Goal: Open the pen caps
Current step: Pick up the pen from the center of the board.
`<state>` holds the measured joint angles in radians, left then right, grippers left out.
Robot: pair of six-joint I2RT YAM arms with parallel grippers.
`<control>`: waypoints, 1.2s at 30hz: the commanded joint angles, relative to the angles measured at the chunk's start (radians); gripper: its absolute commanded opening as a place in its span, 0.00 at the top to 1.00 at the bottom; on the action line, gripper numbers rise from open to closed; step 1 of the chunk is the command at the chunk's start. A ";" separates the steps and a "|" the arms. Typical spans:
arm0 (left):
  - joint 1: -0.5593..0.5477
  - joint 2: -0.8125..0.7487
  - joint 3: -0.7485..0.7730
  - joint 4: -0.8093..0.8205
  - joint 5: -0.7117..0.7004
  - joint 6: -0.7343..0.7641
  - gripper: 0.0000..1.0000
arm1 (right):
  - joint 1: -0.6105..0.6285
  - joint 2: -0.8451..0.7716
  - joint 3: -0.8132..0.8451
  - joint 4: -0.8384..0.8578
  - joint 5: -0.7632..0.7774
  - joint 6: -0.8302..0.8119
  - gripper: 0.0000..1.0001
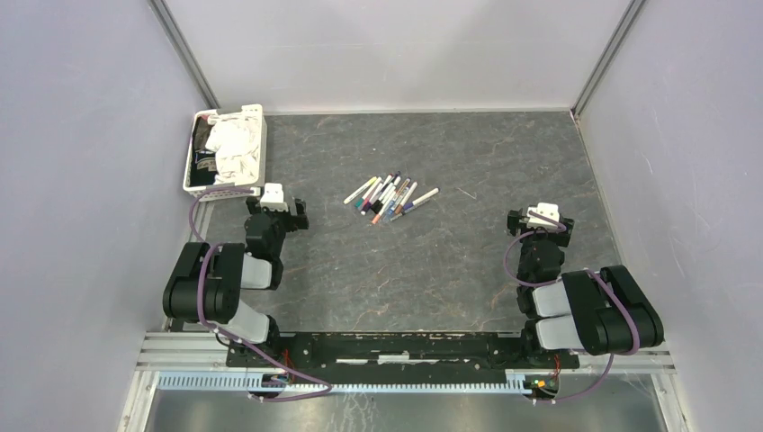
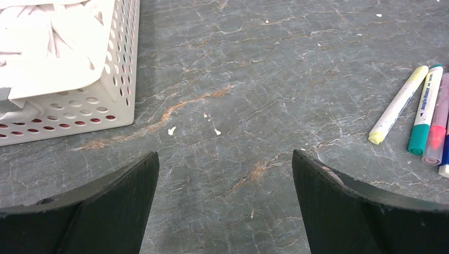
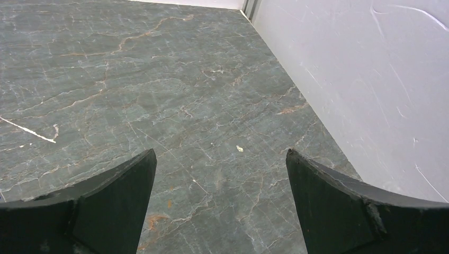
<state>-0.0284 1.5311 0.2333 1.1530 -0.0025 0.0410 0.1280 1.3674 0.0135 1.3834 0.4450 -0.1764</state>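
Observation:
Several white-barrelled pens [image 1: 391, 198] lie bunched in the middle of the table, each with its coloured pen cap on. In the left wrist view four of them show at the right edge, with a yellow cap [image 2: 376, 137], a green cap [image 2: 418, 144] and a pink one [image 2: 431, 143] pointing toward me. My left gripper [image 1: 277, 205] [image 2: 225, 159] hovers left of the pens, open, with bare table between its fingers. Off to the right of the pens, my right gripper [image 1: 540, 220] [image 3: 221, 156] is open too and holds nothing.
A white perforated basket [image 1: 220, 189] [image 2: 79, 106] with white cloth in it stands at the back left, close to my left gripper. White walls enclose the table; the right wall [image 3: 370, 79] runs close beside my right gripper.

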 commanded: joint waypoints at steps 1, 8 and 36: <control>0.004 -0.001 0.006 0.025 -0.023 -0.036 0.00 | -0.005 -0.005 -0.119 0.051 -0.008 0.017 0.02; 0.003 0.000 0.005 0.030 -0.024 -0.037 0.00 | -0.005 -0.004 -0.116 0.049 -0.011 0.014 0.02; 0.128 -0.236 0.806 -1.465 0.113 0.113 0.00 | 0.274 0.206 1.039 -1.535 -0.104 0.608 0.02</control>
<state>0.0841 1.3006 0.9684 -0.1333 0.0589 0.0814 0.2882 1.4292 0.8577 0.1127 0.3149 0.3534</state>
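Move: The pile of pens lies about 37 cm to the right hand's left, some 16 cm ahead and 11 cm below. The blue-tipped pen on its near edge is about 28 cm left and 16 ahead, the yellow pen on its far edge 46 left and 19 ahead. From the left hand the pile is roughly 30 cm right, 11 ahead and 8 below; the white basket stands some 16 cm left and 18 ahead. Right hand swings some 16 cm left-forward towards the pens; the left darts forward and partly back, rising 11 cm. ##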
